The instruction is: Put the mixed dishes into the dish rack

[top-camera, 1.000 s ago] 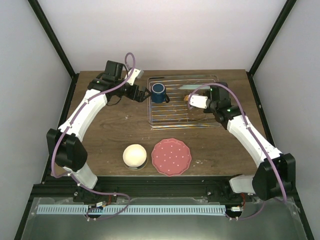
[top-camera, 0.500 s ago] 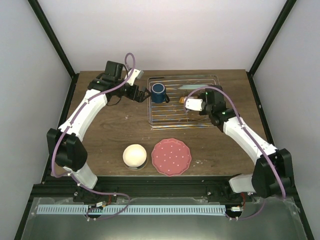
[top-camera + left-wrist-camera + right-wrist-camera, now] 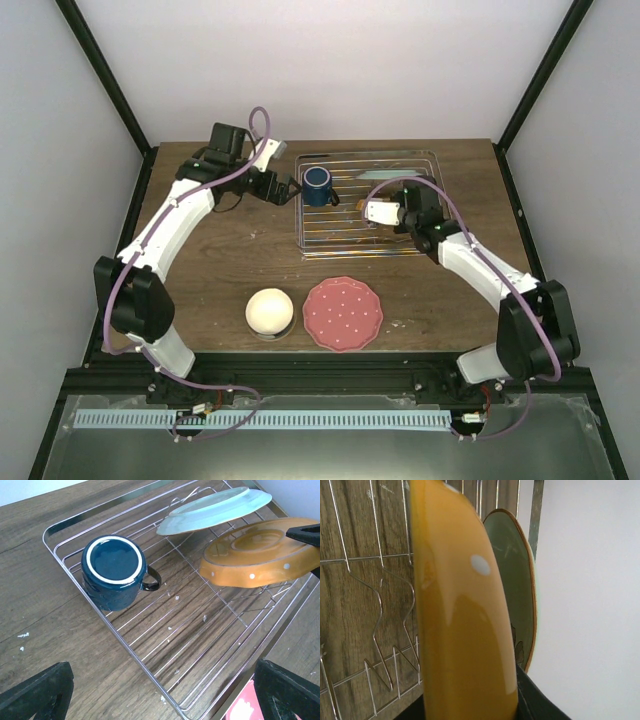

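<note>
The chrome dish rack lies at the table's back centre. The dark blue mug stands upside down in its left end, also in the left wrist view. The mint-green plate leans in the back slots, its flower-marked face showing. My right gripper is shut on a bowl, orange outside with white dots, held on edge over the rack just in front of that plate. My left gripper is open and empty at the rack's left edge beside the mug.
The cream-white bowl sits upside down near the table's front. The scalloped pink-red plate lies to its right. Upright prongs stand beside the held bowl. White crumbs dot the wood under the rack.
My right gripper has carried the orange-bottomed bowl leftward over the rack, closer to the mug. The left arm, the mug and the dishes on the table have not moved.
</note>
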You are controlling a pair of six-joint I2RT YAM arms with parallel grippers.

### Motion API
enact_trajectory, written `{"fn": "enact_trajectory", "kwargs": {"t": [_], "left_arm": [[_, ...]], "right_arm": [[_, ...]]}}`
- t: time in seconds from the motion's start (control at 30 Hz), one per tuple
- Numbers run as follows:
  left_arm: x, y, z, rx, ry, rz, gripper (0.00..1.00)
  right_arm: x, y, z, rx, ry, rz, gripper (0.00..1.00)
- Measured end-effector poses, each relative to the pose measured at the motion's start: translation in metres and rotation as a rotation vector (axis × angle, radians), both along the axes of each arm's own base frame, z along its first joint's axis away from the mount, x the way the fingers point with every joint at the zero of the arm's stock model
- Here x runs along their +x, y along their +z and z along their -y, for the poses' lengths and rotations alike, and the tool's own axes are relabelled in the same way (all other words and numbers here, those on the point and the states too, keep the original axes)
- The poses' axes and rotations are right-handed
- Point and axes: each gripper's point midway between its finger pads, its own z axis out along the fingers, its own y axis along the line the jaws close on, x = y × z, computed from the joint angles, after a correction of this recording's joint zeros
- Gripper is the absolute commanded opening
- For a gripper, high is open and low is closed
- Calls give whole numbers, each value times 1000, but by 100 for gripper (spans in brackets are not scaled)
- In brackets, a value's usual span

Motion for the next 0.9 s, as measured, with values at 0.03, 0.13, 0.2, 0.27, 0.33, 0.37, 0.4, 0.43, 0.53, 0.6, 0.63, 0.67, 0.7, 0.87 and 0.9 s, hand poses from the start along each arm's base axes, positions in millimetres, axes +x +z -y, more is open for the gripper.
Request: {"fn": "enact_trajectory", "kwargs": {"t": [0.03,0.13,0.2,0.27,0.33,0.37,0.4,0.43,0.53,0.6,0.63,0.67,0.7,0.87,0.9], "left_arm": [[0,0,0,0,1,0,100],[-1,0,0,-6,-4,-4,100],[-3,-2,1,-12,-12,-13,100],[-5,-5,2,-15,-19,-24,100],[-7,-9,3,-18,-24,-35,100],[-8,-10,3,-19,-27,-40,100],[-8,-11,3,-20,-29,-45,100],[-9,-12,3,-19,-29,-47,100],[-10,-14,4,-22,-34,-55,100],[-12,-17,4,-25,-38,-65,100],[-13,-19,5,-26,-41,-70,100],[-14,-20,5,-26,-42,-75,100],[-15,-21,4,-25,-43,-79,100],[-22,-31,4,-8,-44,-96,100],[-24,-32,5,-4,-49,-99,100]], "right_arm": [[1,-1,0,1,-4,-1,24],[3,-4,1,6,-19,-5,32],[3,-4,2,10,-27,-7,40],[4,-2,2,19,-38,0,46],[5,0,2,27,-47,4,49],[5,0,2,31,-50,4,51],[5,0,2,34,-53,2,54],[5,-1,3,37,-57,0,58],[3,-3,3,44,-64,-15,69],[0,-4,4,52,-73,-29,73],[-2,-4,5,55,-75,-35,75],[-4,-3,5,58,-77,-38,77],[-6,-1,4,64,-75,-39,79],[-21,11,-9,107,-45,-36,82],[-25,13,-12,121,-37,-39,82]]}}
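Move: The right hand still holds the orange plate near its right end; the plate's slot in the dish rack lies about 6 cm to the left, level fore and aft, and 12 cm below. The green plate stands 5 cm ahead and 6 cm left, the blue mug 22 cm left and 3 cm ahead. From the left hand, the pink plate lies some 24 cm back, 13 cm right and 20 cm below; the cream bowl is 24 cm back, 5 cm left; the mug 7 cm right, 4 cm ahead. The right fingers let go of the orange plate's rim, opening from nearly shut to wide while the hand stays almost in place; then it draws back about 3 cm, drifting left and up, with a slight roll. Meanwhile the empty left hand, still open, sinks some 3 cm and eases back about 2.5 cm towards the pink plate, its fingers tipping slightly further down. ##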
